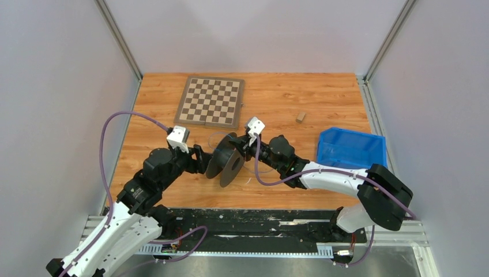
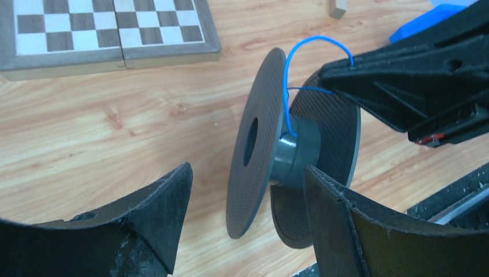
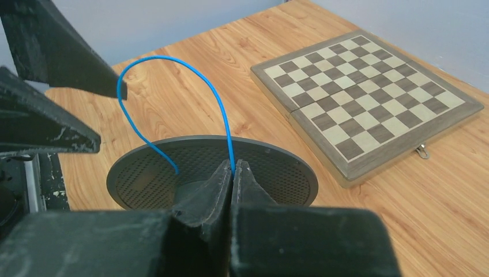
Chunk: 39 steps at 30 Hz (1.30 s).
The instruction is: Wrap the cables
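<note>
A dark grey spool [image 1: 225,161] is tilted in the air above the wooden table between the two arms. A thin blue cable [image 2: 286,86] rises from its hub in an arch and comes back down. My right gripper [image 3: 233,164] is shut on this cable [image 3: 190,72] just above the spool's perforated flange [image 3: 277,167]. My left gripper [image 2: 248,168] is open, one finger on each side of the spool [image 2: 259,150], and neither visibly touches it. In the top view the left gripper [image 1: 204,161] is left of the spool and the right gripper [image 1: 245,151] is right of it.
A folded chessboard [image 1: 210,102] lies at the back of the table. A small wooden block [image 1: 300,117] sits right of it. A blue bin [image 1: 350,148] stands at the right edge. A black strip [image 1: 259,222] runs along the near edge.
</note>
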{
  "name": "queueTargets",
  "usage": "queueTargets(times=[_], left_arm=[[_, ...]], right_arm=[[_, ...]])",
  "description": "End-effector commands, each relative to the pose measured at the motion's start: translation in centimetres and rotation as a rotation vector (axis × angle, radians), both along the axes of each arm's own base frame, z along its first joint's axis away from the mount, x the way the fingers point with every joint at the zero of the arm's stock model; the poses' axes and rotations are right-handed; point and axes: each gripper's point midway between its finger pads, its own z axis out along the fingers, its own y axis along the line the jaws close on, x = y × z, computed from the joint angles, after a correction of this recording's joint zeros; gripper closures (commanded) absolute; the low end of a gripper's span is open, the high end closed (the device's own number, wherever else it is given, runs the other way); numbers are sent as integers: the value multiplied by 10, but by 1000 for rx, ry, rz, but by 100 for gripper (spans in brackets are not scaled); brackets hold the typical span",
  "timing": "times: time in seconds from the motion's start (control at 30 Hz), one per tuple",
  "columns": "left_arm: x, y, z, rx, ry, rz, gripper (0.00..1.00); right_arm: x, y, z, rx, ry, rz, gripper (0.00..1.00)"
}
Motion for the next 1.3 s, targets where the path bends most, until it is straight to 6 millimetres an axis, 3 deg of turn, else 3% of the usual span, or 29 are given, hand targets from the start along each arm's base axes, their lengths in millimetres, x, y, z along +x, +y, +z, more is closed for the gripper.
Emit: queueTargets(times=[0.0,0.17,0.37,0.7,0.97,1.27], left_arm=[[-3,-6,11,-79,-37,-22,21],[-3,3,16,-97,-64,22,20],[-2,-13,19,-96,-87,-63,18],[26,-28,10,-83,-98,-41,19],[34,-22,-20,-47,-23,22,29],[27,-22,-35,-35,19,10,48]], right_arm=[[7,-5,0,21,-14,-52,100],[10,-4,-14,-1,2,-62,100],[9,-3,-10,15,0,-58,100],[6,-5,-1,20,-15,-50,100],[3,-7,-4,13,-12,-44,100],[-8,2,-9,18,5,31,100]])
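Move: The black spool's middle lies about 5 cm ahead of the left hand, 7 cm to its right and 11 cm below. The free end of the blue cable arches about 8 cm ahead and 8 cm to the right of that hand, near its height, and the chessboard's middle is some 38 cm ahead, 3 cm left and 20 cm below. From the right hand, holding the cable, the spool is about 5 cm back, 6 cm left and 10 cm below. After easing back barely a centimetre, the wide-open left hand swings forward and right over the spool, then sinks about 5 cm to straddle the upper rim of its left flange, one finger outside and one between the flanges, the fingers closing to about half open around the rim and the cable's tail. The right hand keeps its shut pinch on the cable, shifting about 1 cm forward to hold the arch up, then sinking some 2 cm alongside the left hand's descent. ##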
